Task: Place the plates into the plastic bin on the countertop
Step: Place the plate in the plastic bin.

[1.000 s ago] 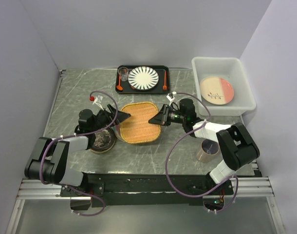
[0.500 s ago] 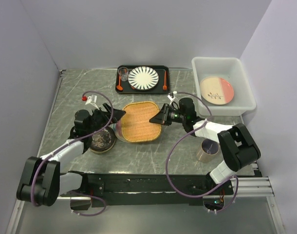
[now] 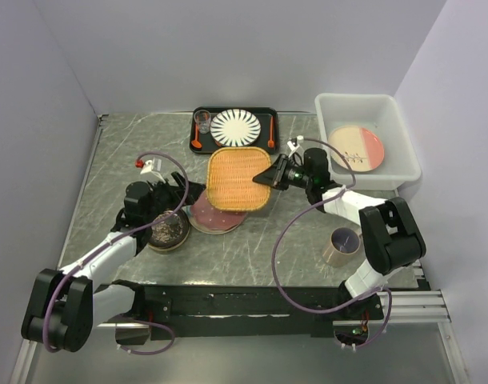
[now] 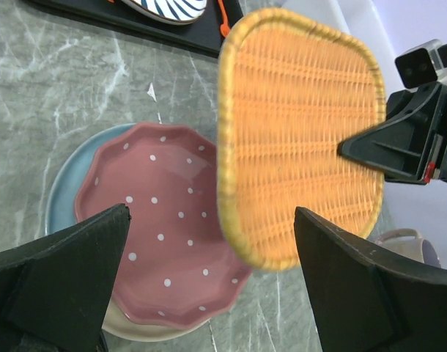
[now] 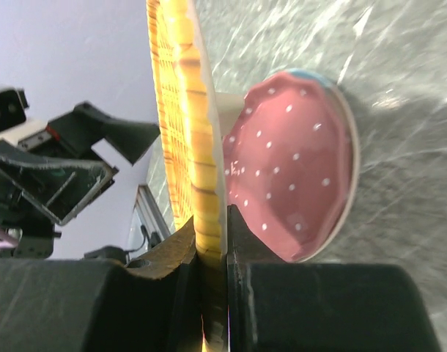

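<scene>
My right gripper [image 3: 266, 179] is shut on the right rim of the tan woven plate [image 3: 238, 178], which it holds up off the countertop [image 3: 124, 152]. The right wrist view shows that plate [image 5: 181, 110] edge-on, pinched between the jaws of the right gripper [image 5: 211, 220]. Below lies a pink white-dotted plate [image 3: 214, 214] [image 4: 165, 220] on a pale blue-cream one [image 4: 58, 198]. At the stack's left, my left gripper [image 3: 188, 192] [image 4: 211, 213] stands open and empty. A dark patterned plate [image 3: 167, 230] sits near it. The plastic bin [image 3: 404, 152] at the back right holds a pink-cream sprig plate [image 3: 356, 149].
A black tray [image 3: 263, 117] at the back carries a striped plate [image 3: 235, 127], a glass [image 3: 202, 121] and orange utensils. A tan round cup-like thing [image 3: 341, 245] stands by the right arm's base. Walls close in on the left, back and right.
The right gripper has lifted the woven plate off the stack and carried it back and to the right, uncovering the pink dotted plate. The left gripper has drawn back from the plate's left rim.
</scene>
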You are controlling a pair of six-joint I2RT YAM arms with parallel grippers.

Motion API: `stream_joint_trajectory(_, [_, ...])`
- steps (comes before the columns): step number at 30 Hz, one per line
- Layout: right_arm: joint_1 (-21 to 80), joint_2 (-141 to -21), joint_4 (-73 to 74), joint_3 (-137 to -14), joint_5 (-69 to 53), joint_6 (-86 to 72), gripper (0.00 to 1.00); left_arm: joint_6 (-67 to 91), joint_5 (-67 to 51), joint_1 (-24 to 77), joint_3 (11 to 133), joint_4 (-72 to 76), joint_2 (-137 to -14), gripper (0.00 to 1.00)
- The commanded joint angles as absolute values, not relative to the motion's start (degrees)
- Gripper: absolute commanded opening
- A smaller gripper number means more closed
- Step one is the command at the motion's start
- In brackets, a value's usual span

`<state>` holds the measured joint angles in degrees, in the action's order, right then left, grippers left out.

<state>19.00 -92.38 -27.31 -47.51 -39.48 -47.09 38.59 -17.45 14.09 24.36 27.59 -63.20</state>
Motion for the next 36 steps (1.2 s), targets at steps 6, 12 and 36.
stream_joint_trajectory(6, [10.82, -91.67, -33.39, -50.80, -39.02, -49.57, 0.00, 36.12, -17.05, 14.94, 27.60, 27.60, -64.16, 0.99])
stream_joint_trajectory(12, [7.74, -92.19, -34.71, -51.59, -37.53, -51.85, 0.00, 35.95, -18.10, 15.21, 28.12, 27.95, -65.74, 0.99])
stream_joint_trajectory(36, [-5.79, -92.29, -34.72, -57.04, -31.91, -58.62, 0.00, 35.33, -19.34, 15.47, 28.13, 28.56, -67.41, 0.99])
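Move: The right hand already pinches the orange woven plate by its right edge; the middle of the plastic bin lies about 15 cm ahead of the hand, 33 to its right and 8 below. The striped plate on the black tray is some 18 cm ahead and 10 left, the pink dotted plate about 8 cm back and 14 left, both roughly 14 below. From the left hand, the bin's middle is about 20 cm ahead and 53 right. Keeping its pinch, the right hand swings the woven plate right and forward about 20 cm towards the bin, turning clockwise. ##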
